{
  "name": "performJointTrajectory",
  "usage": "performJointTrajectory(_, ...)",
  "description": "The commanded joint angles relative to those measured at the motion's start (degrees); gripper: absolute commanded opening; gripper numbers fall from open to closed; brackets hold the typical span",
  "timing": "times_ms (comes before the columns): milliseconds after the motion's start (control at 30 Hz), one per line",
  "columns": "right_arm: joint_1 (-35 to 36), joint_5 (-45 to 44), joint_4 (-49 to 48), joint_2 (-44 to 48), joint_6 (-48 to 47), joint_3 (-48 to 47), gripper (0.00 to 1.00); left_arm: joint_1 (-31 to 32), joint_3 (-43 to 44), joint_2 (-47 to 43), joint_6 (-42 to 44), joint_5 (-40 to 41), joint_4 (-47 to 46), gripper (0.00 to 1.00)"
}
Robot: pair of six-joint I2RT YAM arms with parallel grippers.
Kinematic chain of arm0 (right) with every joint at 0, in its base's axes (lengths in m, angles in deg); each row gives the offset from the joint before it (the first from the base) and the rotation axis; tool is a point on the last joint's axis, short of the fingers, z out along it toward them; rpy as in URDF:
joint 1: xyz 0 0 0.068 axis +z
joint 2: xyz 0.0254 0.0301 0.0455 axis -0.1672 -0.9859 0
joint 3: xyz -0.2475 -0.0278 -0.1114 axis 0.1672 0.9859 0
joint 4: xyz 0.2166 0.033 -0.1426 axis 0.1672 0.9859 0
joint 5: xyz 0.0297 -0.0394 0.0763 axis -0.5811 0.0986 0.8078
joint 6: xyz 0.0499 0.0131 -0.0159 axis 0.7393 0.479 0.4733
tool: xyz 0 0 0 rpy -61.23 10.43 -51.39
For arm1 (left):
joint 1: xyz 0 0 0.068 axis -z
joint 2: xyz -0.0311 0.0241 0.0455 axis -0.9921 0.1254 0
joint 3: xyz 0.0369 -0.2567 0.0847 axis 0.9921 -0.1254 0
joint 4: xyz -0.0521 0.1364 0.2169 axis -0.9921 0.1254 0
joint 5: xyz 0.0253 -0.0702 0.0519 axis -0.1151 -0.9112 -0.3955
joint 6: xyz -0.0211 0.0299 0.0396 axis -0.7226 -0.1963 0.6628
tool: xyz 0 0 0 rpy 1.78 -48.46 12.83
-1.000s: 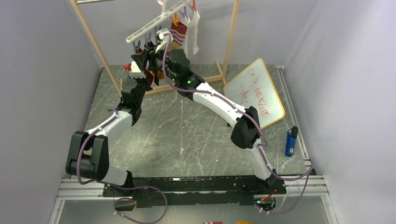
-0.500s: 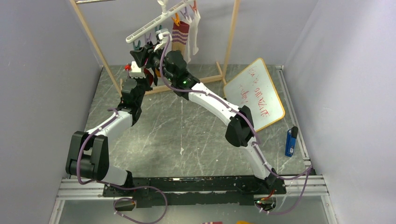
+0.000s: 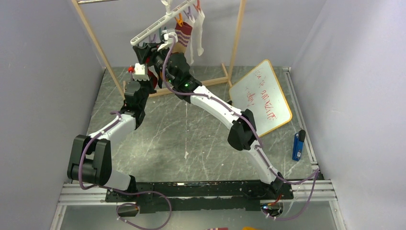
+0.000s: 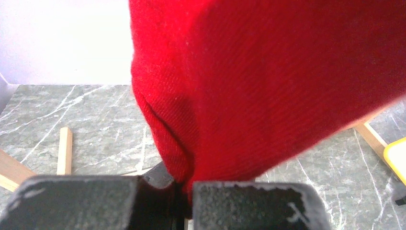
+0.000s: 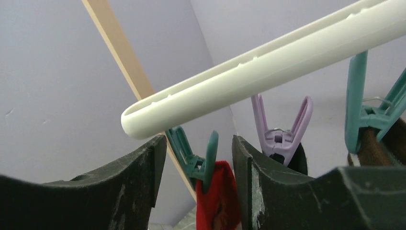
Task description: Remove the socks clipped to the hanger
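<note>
The white hanger slants across the right wrist view, and in the top view the hanger hangs from the rack. A teal clip at its left end pinches the red sock. My right gripper is open, with this clip between its fingers and gaps on both sides. My left gripper is shut on the lower part of the red sock. A purple clip holds a black sock. A maroon-striped sock and a white sock hang further right.
The wooden rack frame stands at the back of the grey marble table, its right post beside the socks. A whiteboard leans at the right. A blue object lies near the right edge.
My right arm has moved slightly up, keeping its gripper at the hanger's left end. The left gripper has stayed shut on the red sock.
</note>
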Motion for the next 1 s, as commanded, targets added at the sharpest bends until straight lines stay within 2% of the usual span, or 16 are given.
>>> performJointTrajectory(0,0.3,-1.3,-3.6,-1.4,-0.1,-5.6,0.57,0.3,-0.5,-2.2,0.6,-1.2,-1.8,0.05)
performJointTrajectory(400,0.1,-0.3,-3.4,-6.0,-1.7,-11.5,0.49,0.3,-0.8,-3.2,0.9,-1.2,-1.2,0.05)
performJointTrajectory(967,0.1,-0.1,-4.5,-6.2,-1.8,-10.8,0.27,0.4,-0.5,-2.8,1.3,-1.0,-0.7,0.05)
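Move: The teal clip on the red sock's cuff hangs between the right hand's open fingers, about 1 cm ahead and 1 cm to the left of the hand point. The hanger end is roughly 3 cm above and 3 cm to its left, the purple clip some 4 cm ahead and 4 cm to its right. The left hand grips the red sock near its toe; from there the teal clip is around 16 cm above and 1 cm ahead. The teal clip's two handles are taken between the right fingertips: the right hand rises about 1.5 cm, then sinks nearly as much while easing some 1 cm forward and 1 cm left, tilting only slightly, and its fingers close from just over half open until they pinch the handles from both sides. The left hand stays put and keeps its grip on the red sock. ##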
